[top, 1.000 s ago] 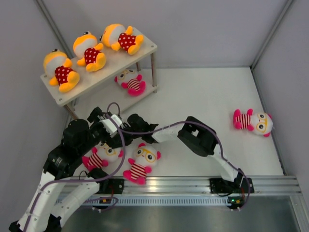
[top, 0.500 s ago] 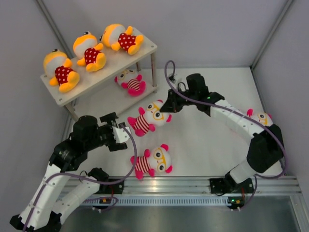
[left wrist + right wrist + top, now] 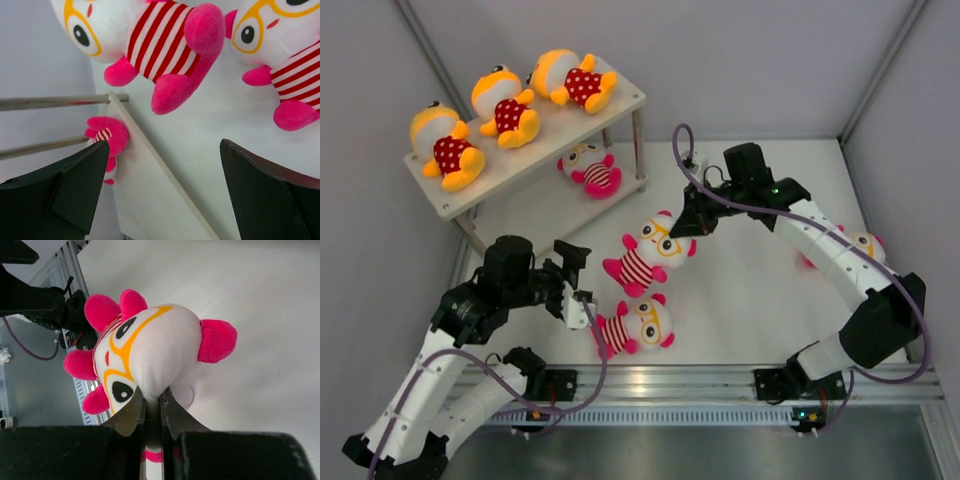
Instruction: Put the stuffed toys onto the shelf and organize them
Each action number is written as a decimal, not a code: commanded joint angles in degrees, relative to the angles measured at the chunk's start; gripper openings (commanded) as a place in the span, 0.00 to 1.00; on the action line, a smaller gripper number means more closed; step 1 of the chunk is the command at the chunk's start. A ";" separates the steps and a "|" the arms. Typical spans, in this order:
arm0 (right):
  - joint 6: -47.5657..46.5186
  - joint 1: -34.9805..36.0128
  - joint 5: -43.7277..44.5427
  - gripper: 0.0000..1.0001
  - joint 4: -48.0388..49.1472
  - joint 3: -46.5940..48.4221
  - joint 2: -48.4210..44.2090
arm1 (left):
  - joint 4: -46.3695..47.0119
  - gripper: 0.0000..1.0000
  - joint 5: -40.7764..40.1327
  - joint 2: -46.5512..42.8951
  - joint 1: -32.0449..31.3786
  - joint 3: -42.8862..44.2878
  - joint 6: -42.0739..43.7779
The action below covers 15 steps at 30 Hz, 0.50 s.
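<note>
My right gripper is shut on the head of a white-faced stuffed toy, which hangs over the middle of the table. A second striped toy lies near the front edge. My left gripper stands open just left of it, holding nothing. The shelf stands at the back left. Three orange-yellow toys lie on its top board and one striped toy on its lower board. Another striped toy lies at the right, partly hidden by the right arm.
Grey walls close in the table on the left, back and right. A metal rail runs along the near edge by the arm bases. A purple cable loops above the right wrist. The shelf's thin legs show in the left wrist view.
The right arm has picked up one striped toy at the near left and carried it toward the middle. The other near toy has shifted right. The left gripper stayed open and swung toward it.
</note>
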 commanded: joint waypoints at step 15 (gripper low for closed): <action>0.77 8.45 -1.13 0.00 4.85 6.65 -2.62 | -2.73 0.72 7.25 7.65 -0.89 2.46 1.73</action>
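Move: The striped toy held by its head in the right hand hangs with its middle about 11 cm to the left hand's right, 4 cm ahead and 3 cm lower. Another striped toy lies on the table some 10 cm to the left hand's right, 5 cm back and 20 cm below; the striped toy on the lower shelf is about 27 cm ahead, 2 cm left and 12 cm below. From the right hand, the open left gripper is about 16 cm left and 8 cm back, level with it. The right hand keeps its pinch on the head and carries the striped toy about 5 cm left and back, rising some 2.5 cm as it turns slightly counter-clockwise, so the legs come in to the left gripper. The left hand goes to meet it, sinking and moving right about 2 cm each way while its wrist tips by roughly 10 degrees, and its wide-open fingers close by about a quarter around the nearer foot without yet clamping it. ##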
